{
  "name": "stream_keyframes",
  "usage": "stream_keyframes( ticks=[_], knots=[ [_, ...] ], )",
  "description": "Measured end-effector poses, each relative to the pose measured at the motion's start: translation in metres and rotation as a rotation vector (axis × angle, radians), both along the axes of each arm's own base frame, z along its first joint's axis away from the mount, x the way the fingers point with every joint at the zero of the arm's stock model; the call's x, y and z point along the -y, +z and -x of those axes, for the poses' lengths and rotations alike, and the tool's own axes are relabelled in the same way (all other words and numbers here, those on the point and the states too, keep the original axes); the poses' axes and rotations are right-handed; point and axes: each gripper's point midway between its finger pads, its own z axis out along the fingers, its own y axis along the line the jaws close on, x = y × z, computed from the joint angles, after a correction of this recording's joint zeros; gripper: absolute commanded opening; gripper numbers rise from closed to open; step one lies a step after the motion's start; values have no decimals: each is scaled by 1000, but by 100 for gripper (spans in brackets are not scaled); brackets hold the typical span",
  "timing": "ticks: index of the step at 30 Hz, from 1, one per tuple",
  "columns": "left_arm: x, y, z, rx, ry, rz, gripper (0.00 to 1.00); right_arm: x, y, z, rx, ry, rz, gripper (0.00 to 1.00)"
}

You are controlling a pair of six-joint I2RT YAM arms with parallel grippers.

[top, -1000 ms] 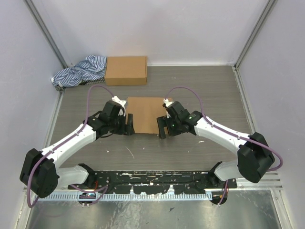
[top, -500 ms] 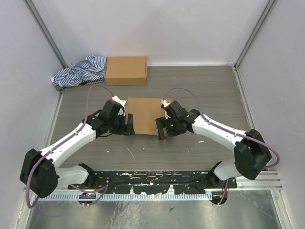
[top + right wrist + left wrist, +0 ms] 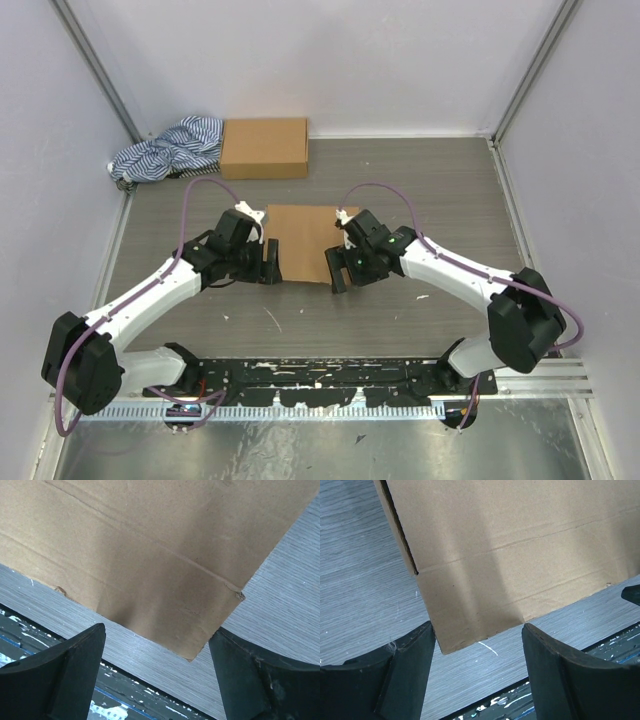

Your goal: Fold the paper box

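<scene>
The paper box (image 3: 305, 240) stands on the grey table as a partly folded brown cardboard box with crease lines. My left gripper (image 3: 270, 262) hangs open over its near left corner (image 3: 442, 647), and nothing is between its fingers (image 3: 405, 675). Over the near right corner (image 3: 192, 655) my right gripper (image 3: 338, 270) stands open too, fingers (image 3: 260, 680) apart and empty. In both wrist views a corner of the cardboard lies below, between the jaws. Whether either gripper touches the cardboard I cannot tell.
A compact folded brown box (image 3: 264, 147) sits at the back by the wall, with a blue-and-white striped cloth (image 3: 167, 148) bunched to its left. White walls close in the table. A black rail (image 3: 330, 380) runs along the near edge.
My right gripper has shifted slightly left, toward the box's near right corner. The left arm and the cardboard have not moved.
</scene>
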Motion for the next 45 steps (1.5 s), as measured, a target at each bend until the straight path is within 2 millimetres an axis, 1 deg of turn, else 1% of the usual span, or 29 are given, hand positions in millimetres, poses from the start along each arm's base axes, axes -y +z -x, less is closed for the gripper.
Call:
stream_keyframes(
  ticks=[5,11,19,27,35,40,43,45],
  knots=[
    [-1,-2,2,-8,-2,-8,76,1,-7,0,-13,1,18,87],
    [-3,-5,4,-22,-4,-21,76,3,-8,-2,-5,-2,30,87],
    [-6,-17,5,-56,-3,-53,76,2,-15,-7,1,-1,48,87],
    [-5,-20,5,-52,0,-47,75,1,-17,-8,7,2,45,86],
    [-6,-41,8,-103,0,-71,75,2,-21,-9,9,2,54,86],
    [-5,-44,7,-101,3,-72,75,2,-22,-12,20,-3,58,86],
    [-4,-48,4,-103,6,-78,74,3,-27,-14,24,-7,68,86],
    [-5,-55,3,-110,8,-86,74,5,-33,-13,19,-10,81,86]
  ],
)
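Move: The lid's front flap is between the fingers of both hands at its two ends: its left corner sits roughly 2 cm left of the left hand and 1 cm back, its right corner some 3 cm right of the right hand and 1 cm back, each about 1 cm lower. The lid's panel is centred about 10 cm ahead and 8 cm right of the left hand, and about 10 cm ahead and 7 cm left of the right hand, 2 cm lower. Lower both grippers with the flap's ends still between their open fingers, bringing the lid's front down towards the tray. Sink the left one about 5 cm, mostly in the later part, tilting its fingertips slightly left and back. Take the right one down only about 3 cm, easing it a little forward over the flap. Keep both sets of fingers open. ##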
